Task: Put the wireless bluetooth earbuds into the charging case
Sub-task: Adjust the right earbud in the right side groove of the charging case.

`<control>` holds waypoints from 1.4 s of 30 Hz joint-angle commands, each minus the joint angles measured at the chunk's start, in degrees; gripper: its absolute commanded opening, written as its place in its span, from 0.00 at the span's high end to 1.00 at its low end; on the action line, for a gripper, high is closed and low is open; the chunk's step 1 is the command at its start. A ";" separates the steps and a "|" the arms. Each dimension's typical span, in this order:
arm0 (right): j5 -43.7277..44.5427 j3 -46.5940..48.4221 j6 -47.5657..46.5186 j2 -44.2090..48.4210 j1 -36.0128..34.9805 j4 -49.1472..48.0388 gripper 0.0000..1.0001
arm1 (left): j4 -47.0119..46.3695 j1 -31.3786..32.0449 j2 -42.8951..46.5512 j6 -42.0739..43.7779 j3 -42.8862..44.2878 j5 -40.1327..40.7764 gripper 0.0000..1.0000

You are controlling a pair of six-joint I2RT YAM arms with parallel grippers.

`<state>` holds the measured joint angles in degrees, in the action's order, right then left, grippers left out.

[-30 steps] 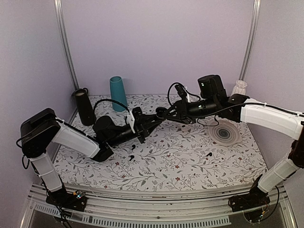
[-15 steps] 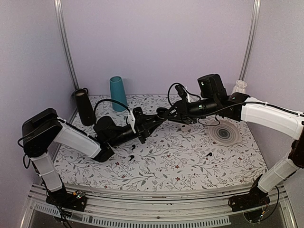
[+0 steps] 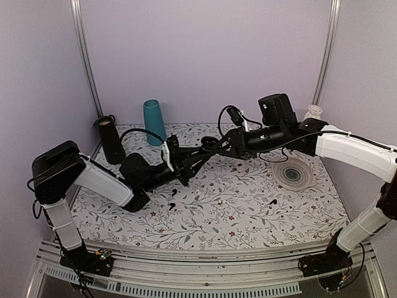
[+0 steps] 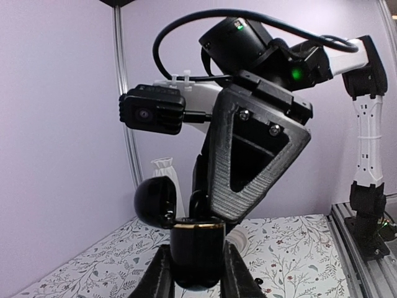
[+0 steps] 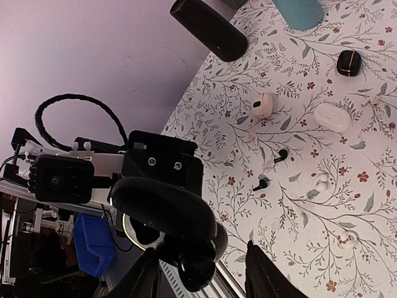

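Observation:
My left gripper (image 4: 197, 276) is shut on the glossy black charging case (image 4: 197, 251) and holds it upright above the table, with its lid (image 4: 154, 202) swung open. A black earbud (image 4: 198, 206) sticks up out of the case's mouth. My right gripper (image 5: 201, 276) hangs right over the case (image 5: 164, 205) with its jaws apart on either side of that earbud (image 5: 200, 273), not touching it. Two more black earbuds (image 5: 280, 155) (image 5: 260, 184) lie on the floral table. In the top view both grippers (image 3: 197, 155) (image 3: 214, 147) meet at mid-table.
Two white cases (image 5: 263, 105) (image 5: 332, 116), a small black case (image 5: 348, 62) and loose white earbuds (image 5: 321, 180) lie on the table. A black cylinder (image 3: 111, 139) and a teal cylinder (image 3: 154, 122) stand at the back left. A round disc (image 3: 293, 174) and another black earbud (image 3: 272, 202) lie at the right.
The right gripper's jaws have spread wider over the case. Both grippers have drifted slightly up together, and the left one is still shut on the case.

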<state>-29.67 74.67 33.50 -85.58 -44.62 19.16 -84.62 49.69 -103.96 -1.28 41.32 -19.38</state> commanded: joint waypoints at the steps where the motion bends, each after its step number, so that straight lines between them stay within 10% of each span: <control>1: -0.72 1.12 -2.50 1.36 -0.39 -0.77 0.53 | -4.67 -0.94 -0.34 -3.23 0.65 -1.54 1.00; 15: 0.73 -0.80 -9.89 8.74 0.25 -1.65 0.50 | -3.21 -1.52 0.97 -4.03 0.95 -2.01 1.00; 26: 4.48 -6.57 -10.31 9.33 3.02 -4.39 0.77 | -2.92 -1.78 3.18 -5.13 1.03 -3.85 1.00; 42: 3.93 -3.04 -9.07 4.90 -0.06 -6.76 0.84 | -3.03 -1.66 3.46 -5.51 0.78 -3.92 1.00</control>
<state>-26.00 69.06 24.21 -80.03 -43.88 14.15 -86.13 48.58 -102.10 -6.28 41.32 -22.92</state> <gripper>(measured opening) 0.159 0.214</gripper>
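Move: The right hand's open fingers straddle the earbud in the charging case's right groove, which lies only about 1 cm to that hand's left, level in depth and height. The case is centred some 3 cm to the right hand's left, 1 cm nearer the base and 1 cm lower; its open lid stands roughly 3 cm ahead and 2 cm left of the same hand. From the left hand, which grips the case, the earbud is about 3 cm right, 1 cm ahead and 1 cm up. Up and to its right, the right hand backs off the earbud, rising about 5 cm and swinging some 4 cm right, rolling roughly 15 degrees. It then sinks again and eases about 2 cm left towards the case, its fingers closing from wide to a narrow gap beside the case mouth. The left hand keeps its grip on the case and lifts it nearly 2 cm. ##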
